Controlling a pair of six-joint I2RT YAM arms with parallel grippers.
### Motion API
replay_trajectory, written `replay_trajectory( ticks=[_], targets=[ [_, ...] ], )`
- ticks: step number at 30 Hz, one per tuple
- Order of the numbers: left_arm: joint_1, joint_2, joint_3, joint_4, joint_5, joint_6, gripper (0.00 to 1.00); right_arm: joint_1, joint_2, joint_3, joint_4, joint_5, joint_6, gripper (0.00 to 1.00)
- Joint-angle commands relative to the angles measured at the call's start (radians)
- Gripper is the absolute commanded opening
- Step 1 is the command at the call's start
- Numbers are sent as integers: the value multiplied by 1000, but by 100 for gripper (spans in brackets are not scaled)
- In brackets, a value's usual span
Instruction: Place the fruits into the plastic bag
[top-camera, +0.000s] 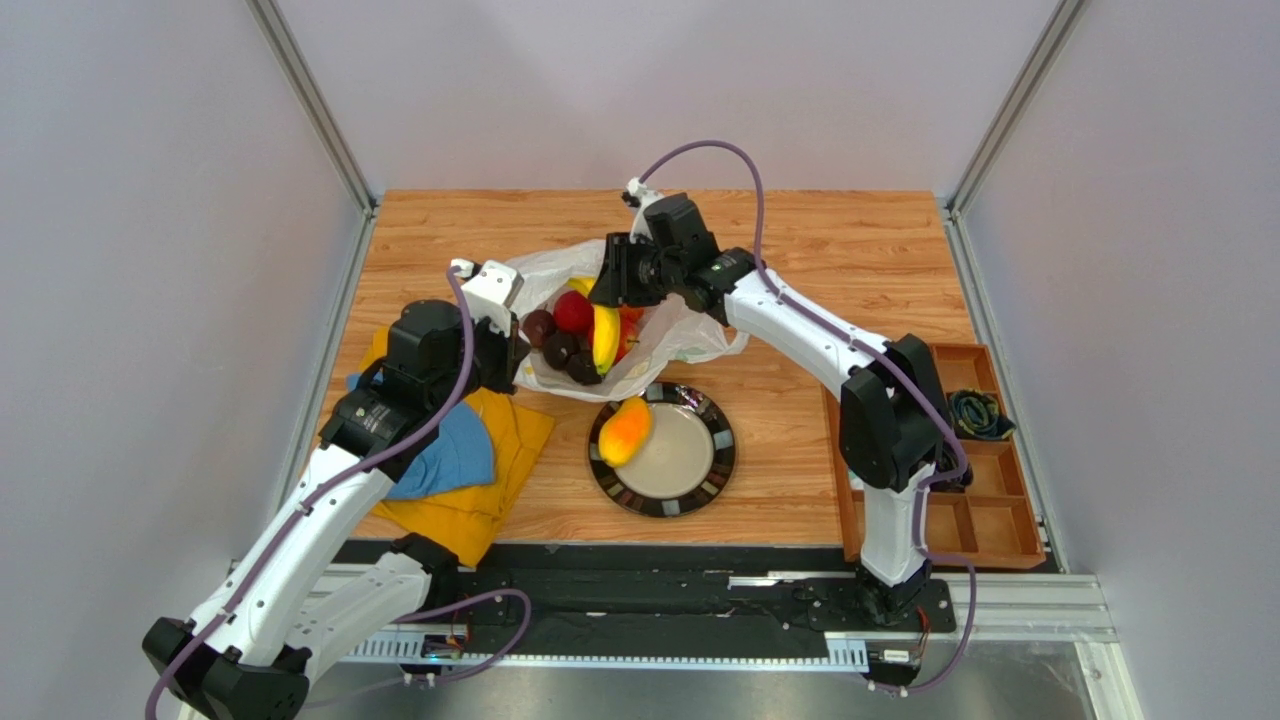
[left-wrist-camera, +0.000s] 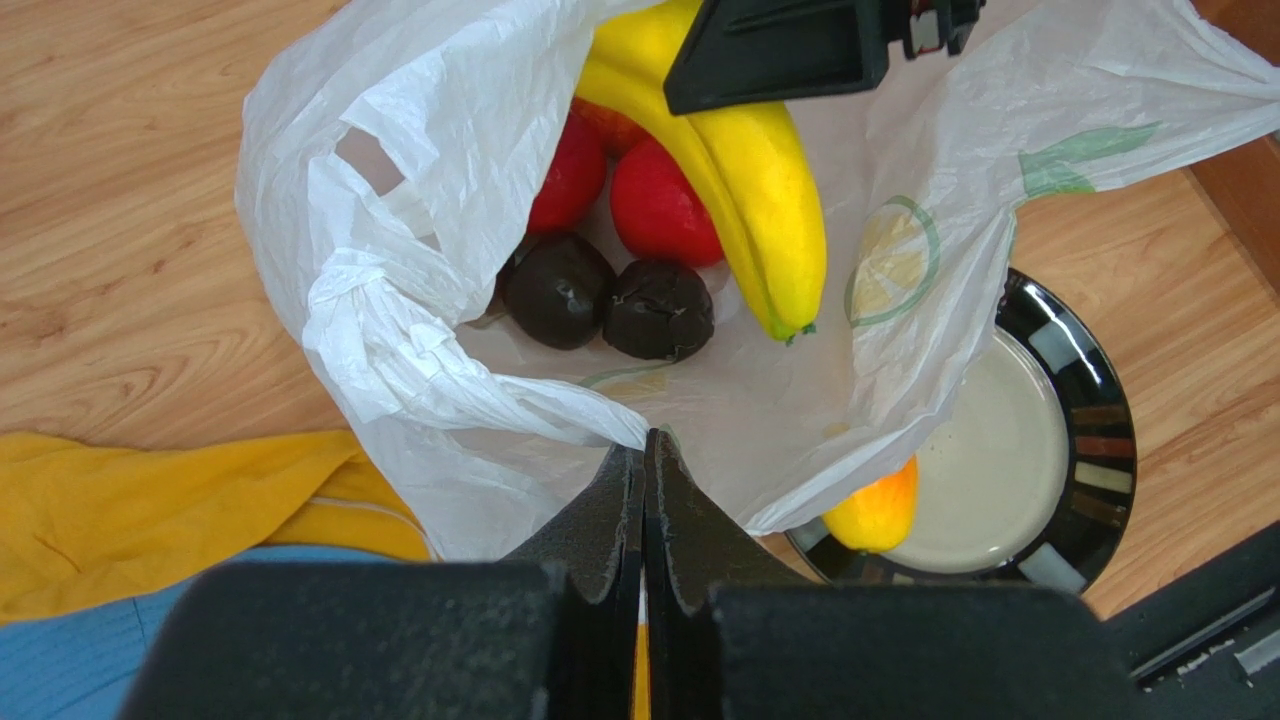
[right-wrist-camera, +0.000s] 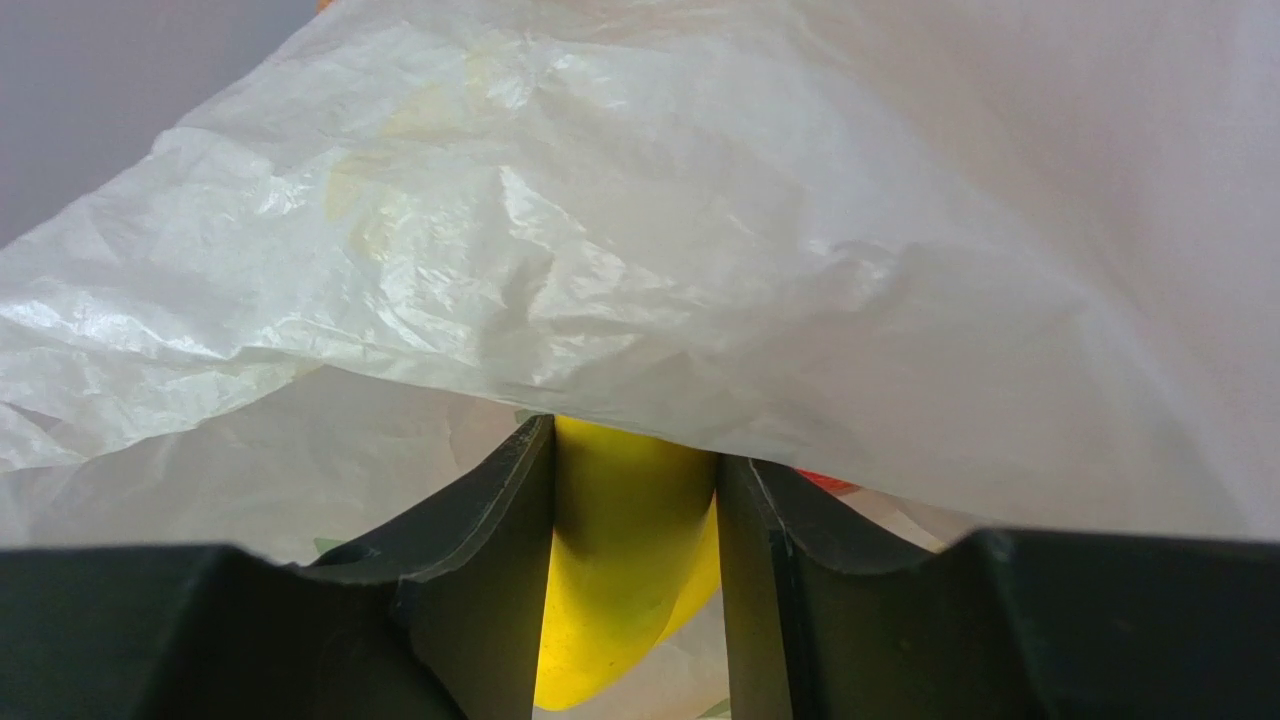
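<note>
The plastic bag (top-camera: 684, 333) lies open behind the black plate (top-camera: 706, 465). Inside it are three red fruits (left-wrist-camera: 661, 203) and three dark round fruits (left-wrist-camera: 556, 288). My right gripper (right-wrist-camera: 634, 450) is shut on the yellow banana (right-wrist-camera: 631, 540), holding it in the bag's mouth above those fruits; the fingertips show at the film's edge. My left gripper (left-wrist-camera: 646, 450) is shut on the left rim of the bag (left-wrist-camera: 391, 225). The orange-yellow mango (top-camera: 624, 432) rests on the plate's left side, partly under the bag's edge in the left wrist view.
A yellow cloth (top-camera: 481, 495) and a blue cloth (top-camera: 451, 450) lie left of the plate, under my left arm. A wooden compartment tray (top-camera: 999, 510) stands at the table's right edge with a dark object (top-camera: 977, 413) in its far section.
</note>
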Motion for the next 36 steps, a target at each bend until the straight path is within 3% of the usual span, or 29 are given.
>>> replay_trajectory(
  ticks=[1, 12, 15, 16, 19, 29, 30, 36],
  targets=[
    [-2, -7, 40, 12, 13, -14, 0, 44, -12, 0, 36, 162, -54, 17],
    [-2, -3, 40, 12, 14, -14, 0, 61, 82, 49, -39, 273, -89, 26],
    [-2, -1, 39, 12, 14, -13, 0, 59, 93, 57, -42, 264, -91, 36],
    [-2, -1, 39, 12, 14, -14, 0, 61, 93, 57, -42, 262, -92, 47],
    [-2, 0, 39, 12, 14, -14, 0, 61, 88, 57, -42, 226, -100, 61],
    [-2, -3, 40, 12, 16, -14, 0, 59, 80, 54, -45, 224, -112, 68],
    [-2, -1, 39, 12, 14, -14, 0, 59, 79, 54, -45, 218, -112, 75],
    [-2, -1, 40, 12, 14, -14, 0, 64, 10, 17, -22, 184, -111, 79]
  ],
)
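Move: Just inside the bag's mouth, the right hand already holds the bananas; the clear spot for them lies about 7 cm below it and 2 cm back. The red fruit sits about 4 cm to its left and 1 cm ahead, the nearest avocado about 7 cm back and 3 cm left, and the mango on the plate about 17 cm back and 4 cm right. From the left hand that spot is roughly 9 cm ahead, 12 cm right and 10 cm lower. Lowering the bananas about 5 cm into the bag, the right hand tips its fingertips a little over 10 degrees further down, then nearly stops and spreads its fingers wide to let go of them. The left hand stays put and keeps its pinch on the bag's rim. ##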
